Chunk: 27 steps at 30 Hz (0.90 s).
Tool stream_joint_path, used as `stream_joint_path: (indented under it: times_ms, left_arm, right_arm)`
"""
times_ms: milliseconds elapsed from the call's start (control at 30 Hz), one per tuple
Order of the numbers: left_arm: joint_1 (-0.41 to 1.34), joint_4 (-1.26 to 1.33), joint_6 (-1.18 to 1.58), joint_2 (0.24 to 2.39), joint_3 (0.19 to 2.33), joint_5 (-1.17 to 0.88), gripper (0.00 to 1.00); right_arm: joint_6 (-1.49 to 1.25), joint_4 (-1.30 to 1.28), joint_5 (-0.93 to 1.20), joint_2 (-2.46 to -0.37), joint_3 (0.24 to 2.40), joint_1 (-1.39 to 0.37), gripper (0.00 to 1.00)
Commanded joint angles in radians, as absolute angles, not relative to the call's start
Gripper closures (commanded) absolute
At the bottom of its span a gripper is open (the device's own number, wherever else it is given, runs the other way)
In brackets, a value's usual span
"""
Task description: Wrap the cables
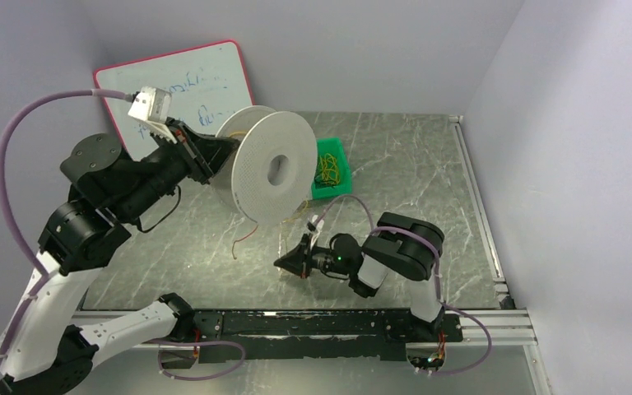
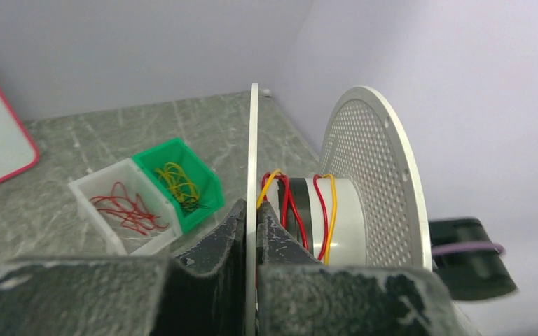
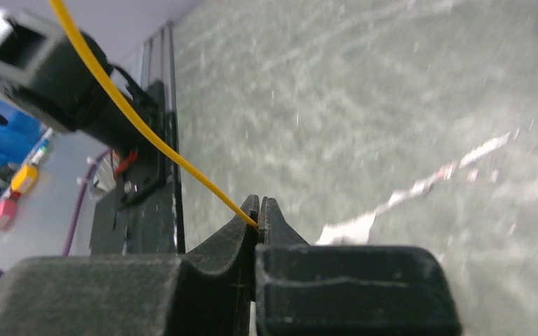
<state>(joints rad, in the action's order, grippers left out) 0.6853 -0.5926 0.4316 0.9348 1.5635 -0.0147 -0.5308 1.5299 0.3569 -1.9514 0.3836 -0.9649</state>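
A white spool (image 1: 267, 169) is held up on its edge above the table. My left gripper (image 2: 253, 210) is shut on one thin flange (image 2: 253, 140) of it. Red and yellow cables (image 2: 324, 210) are wound in a few turns around the spool's hub. A loose cable end (image 1: 245, 239) hangs from the spool toward the table. My right gripper (image 3: 260, 210) is shut on a yellow cable (image 3: 147, 133), which runs up and to the left out of the fingertips. In the top view the right gripper (image 1: 290, 263) sits low over the table in front of the spool.
A green bin (image 2: 207, 185) with yellow cables and a white bin (image 2: 84, 192) with red cables stand behind the spool. A whiteboard (image 1: 181, 90) leans on the back wall at left. A black rail (image 1: 313, 322) runs along the near edge.
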Motion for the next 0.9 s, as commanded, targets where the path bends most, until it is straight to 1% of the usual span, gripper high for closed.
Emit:
stream_joint_path:
  times_ms: [0,200,300,500,533,567,867]
  left_arm:
    - [0.688,-0.483,0.448,0.975,1.563,0.204,0.93]
    - [0.688,-0.413,0.408,1.032,1.509,0.422,0.93]
    - [0.688,-0.371,0.399,1.056,1.48,0.506,0.93]
    - [0.689,-0.325,0.386,1.122,1.464,0.64,0.93]
    - [0.686,-0.309,0.379,1.144,1.462,0.681,0.93]
    - [0.687,-0.304,0.377,1.157,1.463,0.702,0.93]
    - [0.67,-0.236,0.288,1.276,1.478,0.815,0.93]
  right_arm:
    - [-0.53,1.816,0.267,-1.979,0.292,-1.021,1.0]
    - [-0.511,1.794,0.153,-1.943,0.199,-1.111,1.0]
    - [-0.498,1.729,0.111,-1.904,0.181,-1.149,1.0]
    - [-0.406,1.349,-0.014,-1.735,0.241,-1.268,1.0]
    - [-0.375,1.222,-0.054,-1.685,0.276,-1.315,1.0]
    - [-0.357,1.165,-0.078,-1.665,0.292,-1.336,1.0]
    - [-0.284,0.834,-0.25,-1.494,0.392,-1.524,1.0]
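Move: My left hand grips one flange of the spool, its middle about 3 cm ahead, 7 right and 3 lower. The white box lies some 30 cm ahead, 8 right and 47 below, the green box 12 cm farther right; the whiteboard's middle is about 42 ahead, 22 left, 35 below. From my right hand, pinching the yellow cable, the table's front edge is straight back 8 cm, 7 below; the spool is 8 ahead, straight above by 40. I swing the spool out and down with my left hand, about 15 cm forward and 9 cm lower, drifting a little left towards the whiteboard while turning some 40 degrees counter-clockwise. My shut right fingers keep the yellow cable and draw it back about 11 cm to the table's front edge, first dipping some 5 cm close to the tabletop, then rising past the starting height. ##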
